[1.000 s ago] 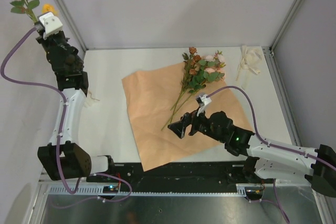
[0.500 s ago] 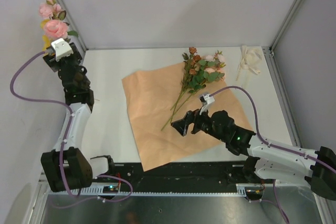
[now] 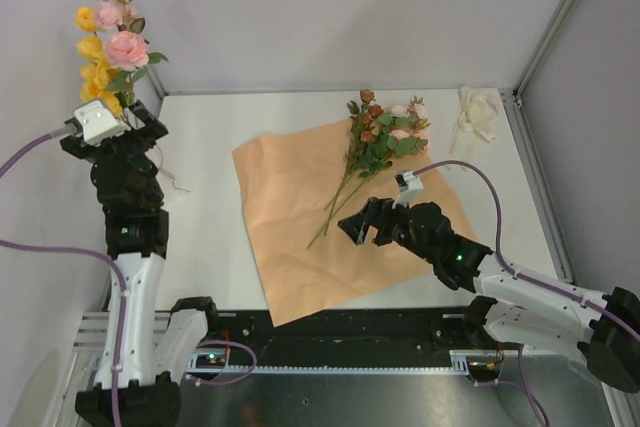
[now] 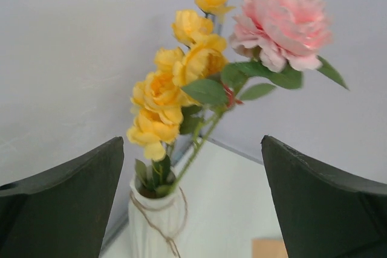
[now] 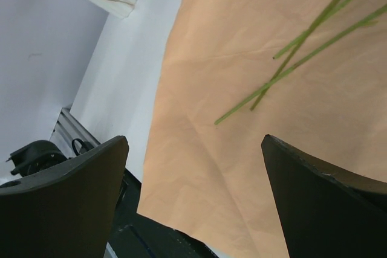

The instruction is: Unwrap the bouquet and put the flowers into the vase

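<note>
The bouquet lies unwrapped: its peach-orange paper [image 3: 300, 217] is spread flat on the table. Rust and pale pink flowers [image 3: 385, 132] rest on the paper, stems [image 5: 302, 46] pointing toward me. Pink and yellow flowers [image 3: 115, 47] stand upright at the far left. In the left wrist view their stems sit in the cream ribbed vase [image 4: 154, 225]; my left arm hides the vase in the top view. My left gripper [image 4: 192, 143] [image 3: 148, 127] is open just in front of them, holding nothing. My right gripper [image 3: 352, 224] [image 5: 195, 140] hovers open above the paper near the stem ends.
The cream ribbon [image 3: 475, 117] lies loose at the back right corner. Grey walls and metal posts close in the table [image 3: 210, 207] on three sides. A black rail [image 3: 330, 332] runs along the near edge.
My left gripper opened and let go of the pink flowers, which now stand in the vase with the yellow ones, and drew back toward me. My right gripper crept slightly toward the stems.
</note>
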`<state>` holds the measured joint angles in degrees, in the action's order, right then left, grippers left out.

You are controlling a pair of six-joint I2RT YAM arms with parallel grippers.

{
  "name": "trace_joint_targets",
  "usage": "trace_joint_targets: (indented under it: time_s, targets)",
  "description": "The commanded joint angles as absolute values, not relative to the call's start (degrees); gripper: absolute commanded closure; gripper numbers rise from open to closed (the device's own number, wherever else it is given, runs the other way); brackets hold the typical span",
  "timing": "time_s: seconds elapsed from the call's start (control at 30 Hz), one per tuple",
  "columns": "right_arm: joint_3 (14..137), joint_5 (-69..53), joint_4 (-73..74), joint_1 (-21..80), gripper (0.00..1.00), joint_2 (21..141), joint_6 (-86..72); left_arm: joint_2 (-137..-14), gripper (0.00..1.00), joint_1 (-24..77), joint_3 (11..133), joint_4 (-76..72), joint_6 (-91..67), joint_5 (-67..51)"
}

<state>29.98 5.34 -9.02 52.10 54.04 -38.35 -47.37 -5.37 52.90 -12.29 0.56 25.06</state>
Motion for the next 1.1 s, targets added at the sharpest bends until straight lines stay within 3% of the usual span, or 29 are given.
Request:
trace_joint_targets:
  time_s: [0.0,0.17,0.4,0.73,1.07]
  targets:
    - [30.1,7.5,-6.2,49.7,0.02,54.2,-43.2,-42.4,0.00,-4.0,58.6,6.3,-10.1,15.2]
    - [30.1,8.8,-4.7,45.1,0.05,55.2,-49.3,-38.0,0.00,-1.2,56.4,11.3,-17.5,-5.9]
    - [30.0,8.2,-7.1,40.0,0.09,57.8,-51.6,-37.7,0.01,12.7,49.8,13.6,-20.0,-15.3]
    - [32.0,3.6,-17.1,34.4,0.28,68.4,-48.7,-37.8,0.00,18.7,41.3,17.4,-19.7,-18.2]
    - [34.4,1.8,-30.4,30.1,0.39,81.8,-50.3,-31.5,0.00,18.8,34.7,20.2,-19.8,-15.9]
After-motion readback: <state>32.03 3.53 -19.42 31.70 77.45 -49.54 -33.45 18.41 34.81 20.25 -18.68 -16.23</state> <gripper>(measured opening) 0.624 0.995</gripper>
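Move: The right hand, empty and open, has the leafy upper part of the remaining flowers' stems about 19 cm ahead, 3 cm to its right and 17 cm below. Beyond, the orange roses lie some 34 cm ahead and 6 cm right, the pink roses about 33 cm ahead and 17 cm right. From the open left hand the filled vase is roughly 8 cm ahead, 6 cm left and 30 cm below, and those stems lie about 9 cm ahead and 46 cm right. Towards the stems on the paper goes the right hand, about 12 cm forward, sinking 8 cm and edging right; it turns some 20 degrees clockwise, tips down a little and partly closes, without reaching them. The left hand swings away from the vase, first right, then mostly down and somewhat back, turning clockwise and tipping down over the paper's left side, fingers still wide open. ##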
